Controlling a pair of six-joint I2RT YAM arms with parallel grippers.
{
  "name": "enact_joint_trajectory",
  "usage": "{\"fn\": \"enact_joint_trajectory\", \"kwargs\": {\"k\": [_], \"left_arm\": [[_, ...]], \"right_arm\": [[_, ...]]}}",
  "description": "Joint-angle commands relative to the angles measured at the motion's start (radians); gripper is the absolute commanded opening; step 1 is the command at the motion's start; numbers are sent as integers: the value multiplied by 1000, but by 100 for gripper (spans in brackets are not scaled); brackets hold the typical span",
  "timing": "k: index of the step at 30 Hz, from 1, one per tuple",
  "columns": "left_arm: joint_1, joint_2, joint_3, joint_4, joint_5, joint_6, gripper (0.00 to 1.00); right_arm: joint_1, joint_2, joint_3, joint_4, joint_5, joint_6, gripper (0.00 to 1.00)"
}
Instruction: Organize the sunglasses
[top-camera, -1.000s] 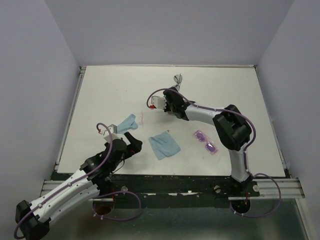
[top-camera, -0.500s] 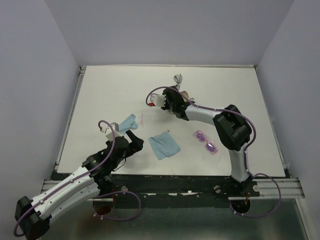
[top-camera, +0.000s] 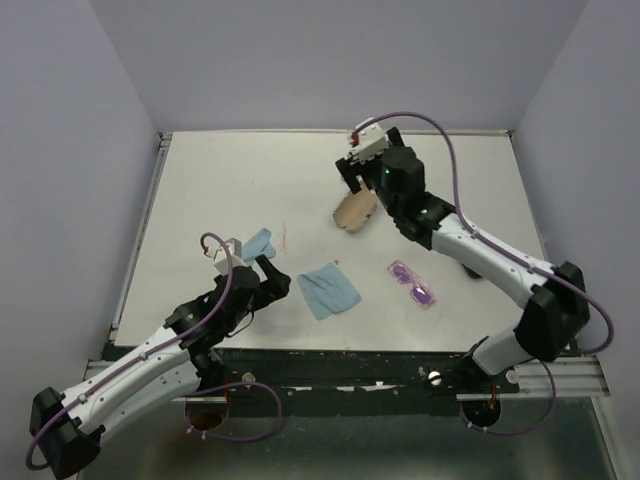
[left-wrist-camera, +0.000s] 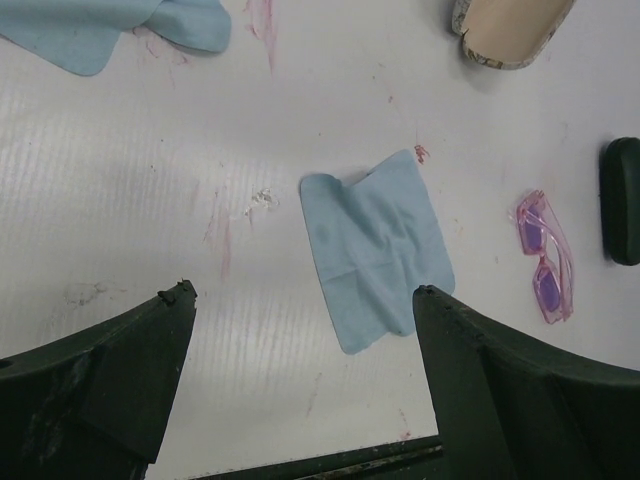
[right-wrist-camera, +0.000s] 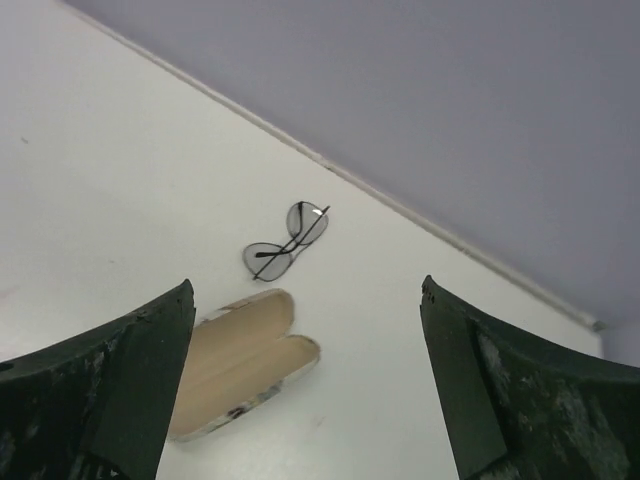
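The pink sunglasses (top-camera: 413, 283) lie on the white table, right of centre, also in the left wrist view (left-wrist-camera: 546, 257). The dark thin-framed sunglasses (right-wrist-camera: 288, 240) lie folded near the back wall; the right arm hides them from above. An open case with tan lining (top-camera: 353, 210) lies just in front of them (right-wrist-camera: 240, 360). My right gripper (top-camera: 358, 180) hovers open above the case and the dark pair, nothing between its fingers (right-wrist-camera: 306, 285). My left gripper (top-camera: 265, 278) is open low over the table's near left, empty (left-wrist-camera: 305, 292).
A blue cloth (top-camera: 328, 290) lies flat just ahead of the left gripper (left-wrist-camera: 375, 245). A second, crumpled blue cloth (top-camera: 255, 243) lies further left. A black oblong case end (left-wrist-camera: 622, 200) shows right of the pink pair. Walls close in the table on three sides.
My right gripper has opened wide and risen toward the back right, uncovering the open tan-lined case on the table. The left arm has edged slightly forward.
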Motion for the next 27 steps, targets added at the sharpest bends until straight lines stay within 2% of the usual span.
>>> {"fn": "enact_joint_trajectory", "kwargs": {"k": [1, 3, 9, 12, 17, 21, 25, 27], "left_arm": [[-4, 67, 38, 10, 107, 56, 99], [-4, 112, 44, 24, 154, 76, 99], [-7, 305, 67, 98, 324, 122, 99], [-7, 383, 95, 106, 349, 134, 99], [-7, 443, 129, 98, 282, 146, 99], [2, 492, 164, 87, 222, 157, 99], [16, 555, 188, 83, 233, 159, 99], [16, 584, 198, 98, 248, 162, 99]], "right_arm": [[-3, -189, -163, -91, -3, 580, 100], [-4, -278, -255, -146, -24, 772, 100], [-3, -455, -465, -272, -116, 1132, 100], [-4, -470, -516, -330, -219, 1175, 100], [19, -404, -585, -322, -455, 1166, 100], [74, -329, -599, -323, -486, 1152, 100], [111, -271, -600, -318, -495, 1143, 100], [128, -252, -617, -259, -510, 1146, 100]]}}
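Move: Behind and below the right hand lies the blue cloth it heads for: about 20 cm back, 6 cm to the left and 28 cm down. The open case is almost straight beneath that hand, some 25 cm below and 2 cm ahead; the pink sunglasses lie 18 cm back, 11 cm right, 27 cm down. From the left hand the blue cloth is about 4 cm ahead, 11 cm right and 11 cm down, the second cloth 14 cm ahead, 7 cm left, equally low. Leaving the space above the open case, the right hand rises briefly, then sweeps back about 23 cm and sinks some 20 cm net towards the blue cloth, its fingers tipping steeply down as the wrist rolls. The left hand closes in from the other side, about 5 cm right and as far down, drawing back slightly before easing forward again. Both grippers stay wide open above the table. ##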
